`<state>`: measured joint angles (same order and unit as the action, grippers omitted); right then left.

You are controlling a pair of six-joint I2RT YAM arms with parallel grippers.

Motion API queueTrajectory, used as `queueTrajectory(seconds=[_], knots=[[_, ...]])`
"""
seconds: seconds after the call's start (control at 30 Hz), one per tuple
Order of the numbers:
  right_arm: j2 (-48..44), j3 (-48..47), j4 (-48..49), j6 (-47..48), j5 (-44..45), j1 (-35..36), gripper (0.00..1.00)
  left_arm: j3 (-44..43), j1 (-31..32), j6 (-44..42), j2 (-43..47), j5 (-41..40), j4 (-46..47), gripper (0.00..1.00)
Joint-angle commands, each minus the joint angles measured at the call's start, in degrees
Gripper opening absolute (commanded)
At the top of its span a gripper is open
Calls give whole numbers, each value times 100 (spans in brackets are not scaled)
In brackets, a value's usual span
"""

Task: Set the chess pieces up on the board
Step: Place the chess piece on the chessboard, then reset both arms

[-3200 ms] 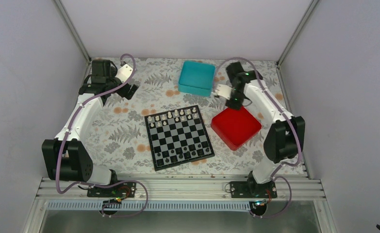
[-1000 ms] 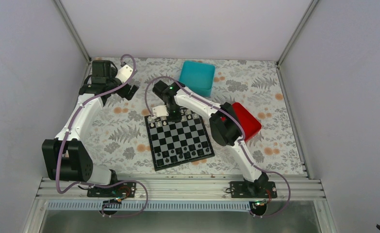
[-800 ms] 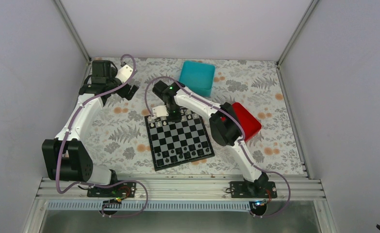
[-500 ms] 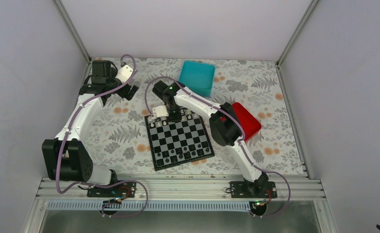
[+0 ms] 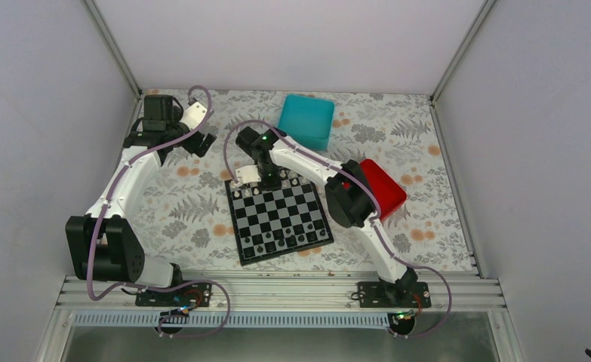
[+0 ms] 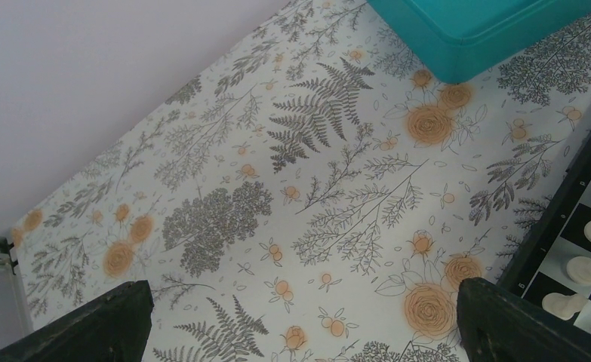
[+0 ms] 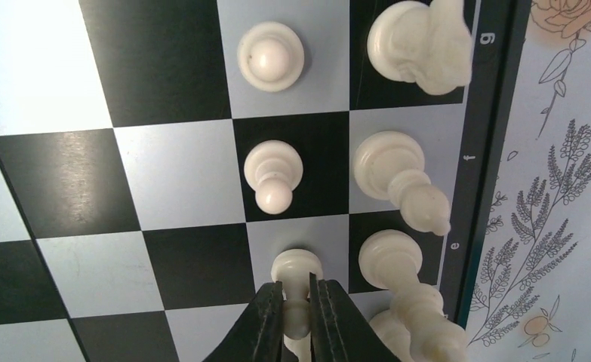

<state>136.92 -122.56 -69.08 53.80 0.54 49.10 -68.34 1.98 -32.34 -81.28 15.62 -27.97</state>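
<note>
The board [image 5: 284, 215] lies mid-table, with white chess pieces [image 5: 271, 181] along its far edge. My right gripper [image 5: 260, 179] reaches over the board's far left part. In the right wrist view it [image 7: 297, 290] is shut on the neck of a white pawn [image 7: 297, 265], whose base rests on a light square. Two more pawns [image 7: 273, 173] stand ahead of it, and taller back-row pieces [image 7: 401, 170] line the lettered edge. My left gripper [image 5: 201, 143] hovers open over the far left cloth and holds nothing; its fingers [image 6: 118, 317] stand wide apart.
A teal box [image 5: 307, 121] sits at the back centre, with a red tray [image 5: 383, 188] right of the board, partly behind my right arm. Dark pieces [image 5: 284, 241] line the board's near rows. The left wrist view catches the board's corner [image 6: 571, 204].
About three seconds ago my right gripper was over the red tray; it has since crossed to the board's far left rows. Over the last second it barely moved. The left arm stayed still.
</note>
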Motion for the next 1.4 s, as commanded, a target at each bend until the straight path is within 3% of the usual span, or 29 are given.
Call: queueTrajectory(seconds=[0.0, 0.4, 0.7, 0.8, 0.83, 0.87, 0.9, 1.03, 1.1, 1.27, 1.37], knots=[[2, -137, -29, 63, -19, 40, 13, 29, -31, -35, 60, 123, 98, 100], [-348, -158, -46, -6, 93, 40, 24, 19, -30, -37, 59, 128, 67, 100], [-1972, 73, -426, -101, -114, -68, 35, 14, -31, -38, 72, 97, 86, 100], [-2607, 75, -401, -205, -136, -390, 51, 11, -31, -22, 55, 53, 117, 100], [-2825, 114, -278, -249, -100, -588, 70, 6, -31, -12, 50, 29, 131, 100], [-3043, 193, -89, -301, -22, -789, 96, -1, -26, -3, 31, 8, 140, 100], [-3252, 329, 204, -357, 71, -1061, 100, -4, -30, 7, 13, -28, 146, 100], [-4066, 1261, 1573, -670, 33, -2352, 100, 4, -29, 71, 0, -163, 232, 100], [-4728, 2221, 2630, -810, 7, -2847, 100, 47, -30, 123, 40, -243, 333, 100], [-5505, 4609, 5544, -1468, 793, -3450, 100, 75, -26, 250, 99, -407, 536, 100], [-5545, 5013, 5760, -1845, 240, -3867, 100, 45, -32, 268, 78, -449, 543, 100]])
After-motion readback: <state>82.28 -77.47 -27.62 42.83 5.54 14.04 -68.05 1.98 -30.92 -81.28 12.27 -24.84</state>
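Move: The white pawn on the e-file, standing in its square, is between the right fingertips, its middle about 1 cm below the hand point. The f-file pawn stands about 3 cm left and 1 cm back, the white bishop 3 cm left and 2 cm ahead, and the tall piece behind the held pawn roughly 3 cm ahead and 1 cm left. From the left hand, the e-file pawn lies some 15 cm right, 9 cm back and 18 cm below. Staying put at first, the right hand loosens its fingers slightly on the pawn's head, then rises almost straight up off the board for some 18 cm. Still climbing a little, it swings right about 28 cm and forward 10 cm, opening wide, yawing clockwise and tipping its fingers up to point forward, then sinks about 5 cm over the cloth right of the teal box. ##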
